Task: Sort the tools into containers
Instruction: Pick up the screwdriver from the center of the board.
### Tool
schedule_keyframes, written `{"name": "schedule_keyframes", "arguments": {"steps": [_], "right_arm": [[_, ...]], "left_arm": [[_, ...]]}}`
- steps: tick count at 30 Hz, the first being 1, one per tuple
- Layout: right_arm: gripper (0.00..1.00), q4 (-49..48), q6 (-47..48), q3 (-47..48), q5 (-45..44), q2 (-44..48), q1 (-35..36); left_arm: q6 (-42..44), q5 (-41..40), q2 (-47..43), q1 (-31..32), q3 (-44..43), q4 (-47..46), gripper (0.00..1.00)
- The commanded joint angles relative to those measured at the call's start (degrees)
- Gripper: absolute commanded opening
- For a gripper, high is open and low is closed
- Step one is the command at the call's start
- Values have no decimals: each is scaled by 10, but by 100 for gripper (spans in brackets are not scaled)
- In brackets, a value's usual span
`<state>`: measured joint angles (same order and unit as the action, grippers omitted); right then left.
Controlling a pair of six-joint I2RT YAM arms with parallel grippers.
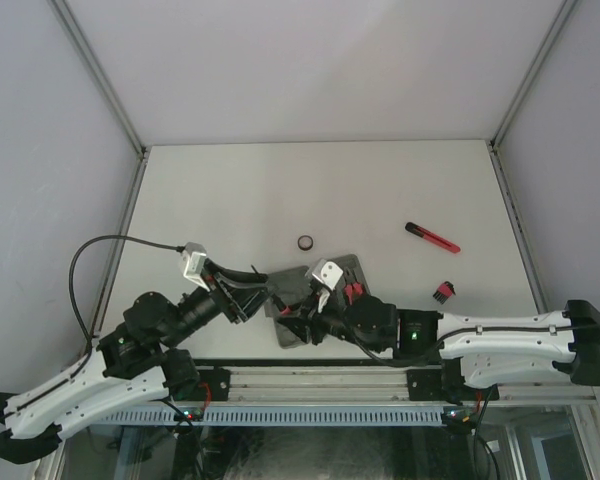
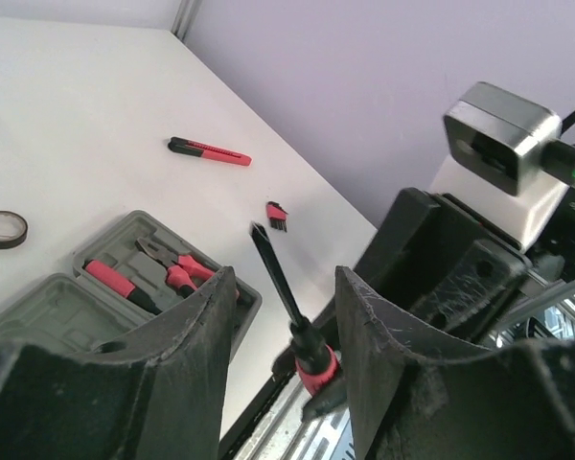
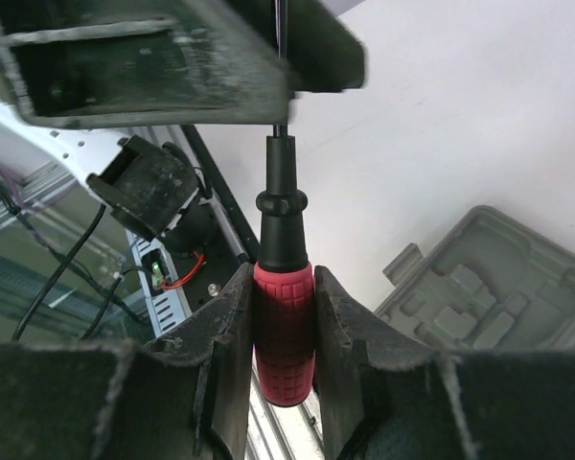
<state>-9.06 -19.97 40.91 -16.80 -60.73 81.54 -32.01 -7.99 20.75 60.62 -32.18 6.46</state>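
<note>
My right gripper [image 3: 285,287] is shut on the red handle of a screwdriver [image 3: 284,316], whose black shaft points up toward the left gripper. In the left wrist view that screwdriver [image 2: 280,283] stands in the gap of my open left gripper [image 2: 286,292], touching neither finger. The grey case [image 2: 232,305] lies open below, with red-handled pliers [image 2: 177,268] and another screwdriver [image 2: 115,283] in its recesses. From above, both grippers meet over the case [image 1: 355,268]: left gripper [image 1: 271,290], right gripper [image 1: 302,308].
On the white table lie a black ring [image 1: 306,242], a slim red-black stick tool [image 1: 432,237] and a small comb-like piece [image 1: 443,291], all to the case's far side and right. The arm bases' rail [image 1: 320,385] runs along the near edge.
</note>
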Motion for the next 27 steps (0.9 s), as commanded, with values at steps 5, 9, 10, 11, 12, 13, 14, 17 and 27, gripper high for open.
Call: {"name": "schedule_keyframes", "arguments": {"steps": [5, 9, 10, 11, 12, 13, 14, 17, 27], "right_arm": [[3, -55, 37, 27, 3, 2, 29], [3, -42, 40, 27, -8, 2, 30], [4, -39, 39, 26, -12, 1, 30], [4, -37, 39, 26, -17, 0, 30], [4, -35, 37, 26, -20, 0, 30], [4, -34, 35, 26, -25, -1, 30], [5, -34, 35, 26, -27, -1, 30], [13, -32, 35, 26, -30, -3, 31], [50, -11, 48, 27, -43, 10, 30]], "left_arm": [[-6, -9, 22, 1, 10, -43, 39], [-7, -6, 21, 1, 9, -44, 23], [-7, -6, 21, 1, 9, -44, 19], [-7, -7, 20, 1, 10, -43, 16], [-7, -7, 20, 1, 10, -43, 13], [-7, -6, 20, 1, 10, -43, 10], [-8, -6, 20, 1, 10, -43, 7], [-11, -5, 22, 1, 9, -43, 0], [-9, -13, 24, 1, 5, -25, 0]]}}
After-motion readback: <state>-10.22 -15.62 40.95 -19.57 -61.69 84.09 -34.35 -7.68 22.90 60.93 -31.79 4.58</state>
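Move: The screwdriver is still held by its handle in the right hand, its shaft already between the left hand's open fingers; the left fingers are about 3 cm ahead of the right hand, 4 cm to its left and 6 cm higher. From the left hand the screwdriver's middle is some 2 cm back, 2 cm right and 3 cm below. The open case lies about 9 cm ahead of the left hand, 8 cm right, 27 cm down; the tape roll some 24 cm ahead, 5 cm right, equally low. The left hand takes over the screwdriver, easing only about 1 cm to the right, towards the right hand, while its half-open fingers close almost fully and pinch the thin shaft just beyond the black collar. The right hand keeps its grip on the red handle and draws back about 1.5 cm before easing partly forward again; only once the left fingers are shut do its own open to roughly half width and let the handle go, staying around it. ##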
